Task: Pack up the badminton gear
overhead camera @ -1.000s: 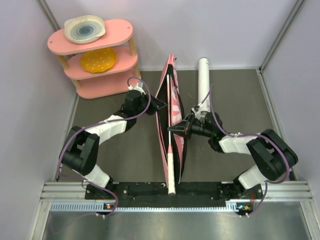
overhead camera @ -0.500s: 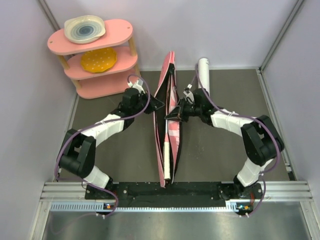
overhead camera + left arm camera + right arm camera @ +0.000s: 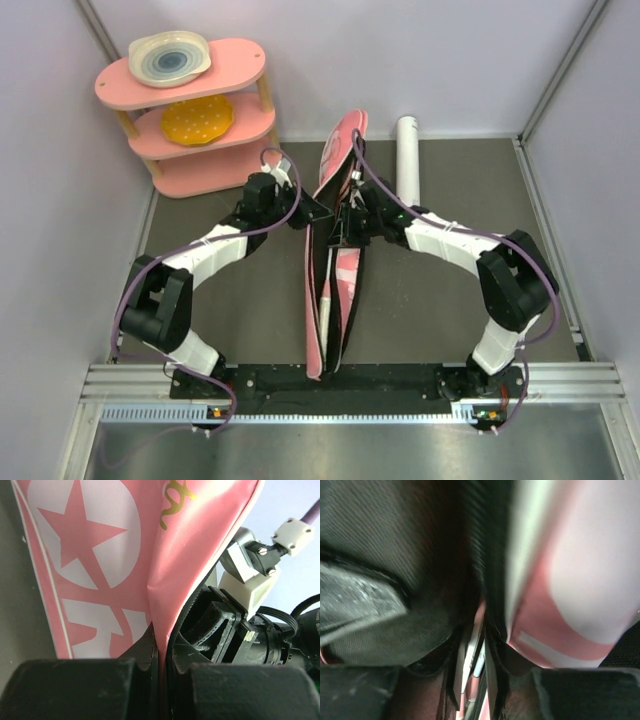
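Observation:
The long pink racket bag (image 3: 340, 275) stands on its edge down the middle of the table, its mouth gaping upward. My left gripper (image 3: 312, 212) is shut on the bag's left flap; in the left wrist view the pink fabric (image 3: 100, 555) runs down between the closed fingers (image 3: 161, 652). My right gripper (image 3: 347, 228) reaches into the bag's opening from the right. Its wrist view is blurred: a thin pale and pink strip, the racket (image 3: 472, 665), lies between fingers standing close together (image 3: 474, 645). From above the racket shows through the bag's open mouth. The white tube (image 3: 407, 155) lies behind the right arm.
A pink three-tier shelf (image 3: 205, 172) stands at the back left with a grey-blue plate (image 3: 170, 57) on top and a yellow plate (image 3: 198, 120) on the middle tier. Pale walls close in both sides and the back.
My right gripper has moved away from me and leftward along the bag. The white racket handle that stuck out at the near end has slid inside. The bag's near end swung left.

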{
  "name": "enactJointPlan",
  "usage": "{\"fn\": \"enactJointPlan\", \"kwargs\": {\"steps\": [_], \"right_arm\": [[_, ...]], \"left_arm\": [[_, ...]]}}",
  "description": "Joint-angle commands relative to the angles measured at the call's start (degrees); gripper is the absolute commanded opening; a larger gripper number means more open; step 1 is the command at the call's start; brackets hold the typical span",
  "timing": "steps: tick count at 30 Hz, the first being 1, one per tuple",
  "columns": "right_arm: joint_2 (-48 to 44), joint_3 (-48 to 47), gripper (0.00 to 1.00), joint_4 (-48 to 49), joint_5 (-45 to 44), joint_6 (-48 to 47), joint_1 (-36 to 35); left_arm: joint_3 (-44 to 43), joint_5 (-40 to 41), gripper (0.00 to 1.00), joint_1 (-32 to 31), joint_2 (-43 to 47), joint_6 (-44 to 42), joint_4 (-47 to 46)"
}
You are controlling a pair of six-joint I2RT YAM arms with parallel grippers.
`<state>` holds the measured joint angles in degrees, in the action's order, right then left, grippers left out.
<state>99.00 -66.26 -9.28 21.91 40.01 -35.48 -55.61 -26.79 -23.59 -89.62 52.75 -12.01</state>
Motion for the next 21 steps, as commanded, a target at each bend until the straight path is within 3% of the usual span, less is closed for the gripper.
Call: {"fn": "enactJointPlan", "kwargs": {"steps": [1,3,8,13,14,21], "right_arm": [[-3.1,-3.7,0.28,-0.82,-9.96,-0.2,-2.66],[-7.84,-1.95,0.41,-3.53,-10.48,-1.76,-2.66],[-19.86,0.25,0.55,-13.82,-13.81,-8.19,-2.57],[-25.61,1.4,0.78,-19.2,-27.96,-6.71,-0.56],[-25.44,1.05,0.87,-19.2,-29.19,-5.05,-0.2],[-15.08,-6.16,0.87,-18.67,-29.91,2.87,-0.2]], "left_arm": [[-0.2,-9.43,0.0,-0.49,0.41,3.06,-3.37],[-0.28,-9.6,0.0,-0.14,0.68,2.18,-2.06],[-0.46,-11.0,0.0,0.48,0.77,0.25,-0.38],[-1.34,-12.24,0.0,0.48,0.06,-0.19,1.81],[-1.6,-12.24,0.0,0.57,0.15,-0.45,2.16],[-3.36,-14.08,0.0,0.48,-0.2,-3.62,5.76]]}}
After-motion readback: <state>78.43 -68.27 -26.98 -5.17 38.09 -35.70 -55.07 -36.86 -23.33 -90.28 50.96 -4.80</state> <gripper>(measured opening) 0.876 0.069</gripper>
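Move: The right hand is down in the open bag at the racket shafts; the bag's right edge is about 4 cm to its right, 3 ahead and slightly higher. The racket handles lie some 16 cm back, 2 left and 6 below; the shuttlecock tube is about 20 ahead and 20 right. From the left hand, still pinching the left edge, that right edge is roughly 5 cm back, 6 right and 5 below. Right hand spreads off the racket shafts, up and right about 9 cm each; left draws bag back 4 cm. ##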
